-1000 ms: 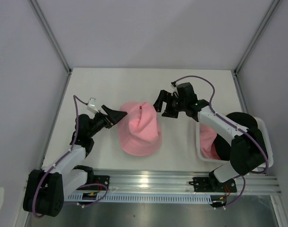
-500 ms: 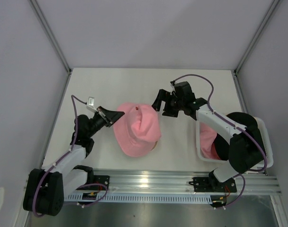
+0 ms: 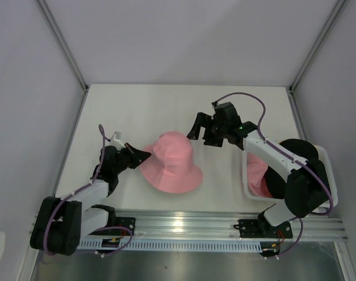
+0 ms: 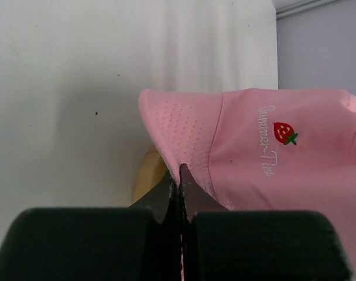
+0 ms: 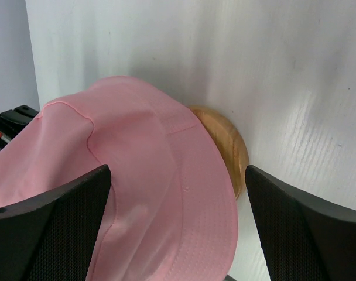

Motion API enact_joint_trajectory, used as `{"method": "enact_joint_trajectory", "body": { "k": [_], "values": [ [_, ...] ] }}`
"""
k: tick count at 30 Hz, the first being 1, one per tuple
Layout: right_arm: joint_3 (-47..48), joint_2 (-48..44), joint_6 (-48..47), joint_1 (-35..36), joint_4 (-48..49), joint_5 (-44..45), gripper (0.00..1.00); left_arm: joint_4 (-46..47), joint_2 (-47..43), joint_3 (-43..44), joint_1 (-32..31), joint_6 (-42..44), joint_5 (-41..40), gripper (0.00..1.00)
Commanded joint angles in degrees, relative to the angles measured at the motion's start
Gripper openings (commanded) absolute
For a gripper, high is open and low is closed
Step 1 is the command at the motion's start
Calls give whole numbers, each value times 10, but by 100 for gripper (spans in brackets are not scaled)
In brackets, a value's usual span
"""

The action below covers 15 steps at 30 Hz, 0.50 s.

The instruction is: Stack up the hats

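Observation:
A pink hat with a small strawberry mark sits domed over the wooden round-topped stand, whose edge shows under the brim. My left gripper is shut on the hat's left brim; in the left wrist view the jaws pinch the pink hat fabric between them. My right gripper hangs open just behind the hat's far right side, touching nothing. In the right wrist view the pink hat lies below the wide-apart fingers. A second pink hat lies in the basket.
The white perforated basket stands at the right edge, mostly hidden by my right arm. A dark shape beside the pink fabric inside it cannot be told apart from the arm. White walls bound the table at the back and sides.
My left gripper came down and closed on the brim. The crumpled hat has spread into a smooth dome over the stand. The right gripper barely moved.

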Motion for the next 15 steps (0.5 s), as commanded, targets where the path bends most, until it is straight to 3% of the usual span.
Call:
{"method": "enact_joint_trajectory", "body": {
  "k": [1, 3, 6, 15],
  "values": [
    [8, -21, -13, 7, -8, 22, 99, 115, 45, -23, -8, 37, 9, 1],
    [9, -28, -13, 7, -10, 27, 99, 216, 87, -33, -20, 46, 29, 1],
    [12, -41, -15, 5, -19, 39, 100, 277, 121, -24, -71, 77, 36, 1],
    [19, -90, -31, -16, -68, 84, 100, 304, 163, 32, -101, 135, 45, 4]
  ]
}}
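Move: The left hand pinches the pink hat's left brim. The wooden stand under the hat is about 11 cm to its right, 2 cm back and 2 cm lower. The hat's middle lies roughly 9 cm to the right, 3 cm back and slightly above. From the open right hand, the stand is some 7 cm left, 4 cm back and 9 cm below. The left hand, still pinching the brim, swings some 6 cm right towards the stand; the right eases up-right. ##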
